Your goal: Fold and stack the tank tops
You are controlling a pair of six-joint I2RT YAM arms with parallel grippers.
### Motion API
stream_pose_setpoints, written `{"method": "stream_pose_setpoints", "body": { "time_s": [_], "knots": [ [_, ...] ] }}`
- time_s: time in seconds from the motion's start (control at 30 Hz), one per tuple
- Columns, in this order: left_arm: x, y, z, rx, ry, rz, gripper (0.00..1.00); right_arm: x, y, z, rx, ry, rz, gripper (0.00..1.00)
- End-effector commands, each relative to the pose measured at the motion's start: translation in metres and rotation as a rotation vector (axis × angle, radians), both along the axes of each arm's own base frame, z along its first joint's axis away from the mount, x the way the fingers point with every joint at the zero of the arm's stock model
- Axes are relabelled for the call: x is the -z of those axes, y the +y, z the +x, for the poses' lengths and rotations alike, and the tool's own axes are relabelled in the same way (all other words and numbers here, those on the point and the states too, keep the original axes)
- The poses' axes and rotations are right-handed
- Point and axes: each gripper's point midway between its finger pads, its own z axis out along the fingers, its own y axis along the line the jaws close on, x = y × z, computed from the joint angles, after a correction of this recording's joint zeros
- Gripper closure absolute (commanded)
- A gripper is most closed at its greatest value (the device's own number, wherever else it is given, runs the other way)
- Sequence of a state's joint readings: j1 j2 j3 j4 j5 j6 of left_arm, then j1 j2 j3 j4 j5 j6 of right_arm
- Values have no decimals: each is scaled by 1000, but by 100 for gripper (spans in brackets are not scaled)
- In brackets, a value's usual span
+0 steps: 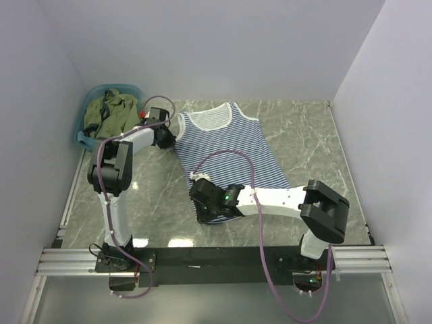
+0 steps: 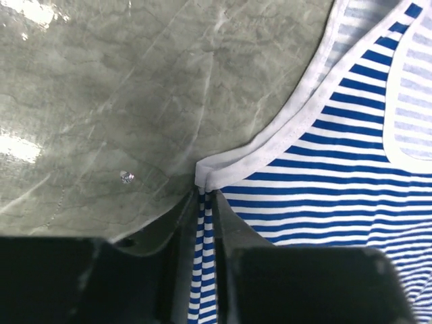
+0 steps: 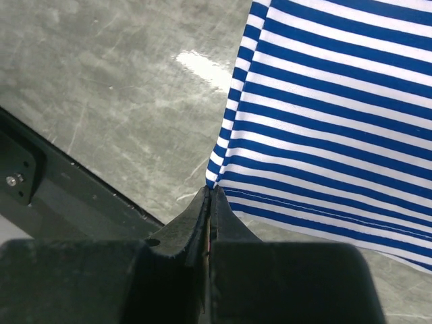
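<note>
The navy-and-white striped tank top [image 1: 229, 145] lies spread flat mid-table, neck toward the far wall. My left gripper [image 1: 169, 137] sits at its left armpit. The left wrist view shows a fold of striped cloth [image 2: 204, 256] pinched between the closed-in fingers of the left gripper [image 2: 206, 199], just under the white-trimmed strap edge [image 2: 270, 145]. My right gripper [image 1: 206, 202] is at the shirt's near left hem corner. In the right wrist view the right gripper [image 3: 211, 192] has its jaws shut on that corner [image 3: 219, 177]. An olive green tank top [image 1: 111, 111] lies crumpled in the basin.
A translucent teal basin [image 1: 111, 88] stands in the far left corner against the walls. The black base rail [image 1: 216, 256] runs along the near table edge, close behind my right gripper. Bare marble tabletop [image 1: 310, 142] lies right of the shirt. White walls enclose three sides.
</note>
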State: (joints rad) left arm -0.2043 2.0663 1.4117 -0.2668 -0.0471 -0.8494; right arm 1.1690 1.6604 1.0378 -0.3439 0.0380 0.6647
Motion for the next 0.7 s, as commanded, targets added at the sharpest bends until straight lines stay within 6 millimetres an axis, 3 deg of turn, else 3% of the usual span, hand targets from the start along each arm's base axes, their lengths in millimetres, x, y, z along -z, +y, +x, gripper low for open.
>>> {"method": "stream_pose_setpoints", "body": {
  "time_s": [0.0, 0.2, 0.43, 0.53, 0.67],
  "knots": [
    [5, 9, 1, 5, 21, 72, 81, -28, 20, 1, -18, -11, 107, 100],
    [-17, 28, 5, -38, -11, 155, 99, -40, 40, -10, -77, 40, 178, 100],
    [-64, 64, -2, -133, -43, 271, 100, -52, 70, -21, -150, 108, 273, 100],
    [-79, 65, 3, -124, -66, 281, 100, -62, 78, -21, -170, 110, 298, 100],
    [-91, 55, 8, -98, -89, 251, 100, -63, 67, -11, -127, 108, 312, 100]
  ]
}}
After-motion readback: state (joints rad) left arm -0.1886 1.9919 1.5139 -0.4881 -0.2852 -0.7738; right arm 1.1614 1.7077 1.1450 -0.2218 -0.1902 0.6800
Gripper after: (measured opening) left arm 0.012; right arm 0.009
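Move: The striped tank top's left underarm corner lies between the left hand's nearly closed fingers. From that hand, the neckline is some 14 cm to the right and 10 cm ahead, and the basket about 25 cm left and 9 cm ahead. The right hand already grips the tank top's near-left hem corner; from it the underarm corner is roughly 32 cm ahead and 9 cm left, and the other hem corner about 31 cm right and 12 cm ahead. The left fingers shut and pinch the side seam at the underarm corner, while the right keeps its closed grip on the hem corner. Then both hands carry that side leftward together, about 5 to 6 cm, while rising some 4 cm; the right climbs steadily, the left mostly towards the end. Both roll about 15 degrees, left side up. ##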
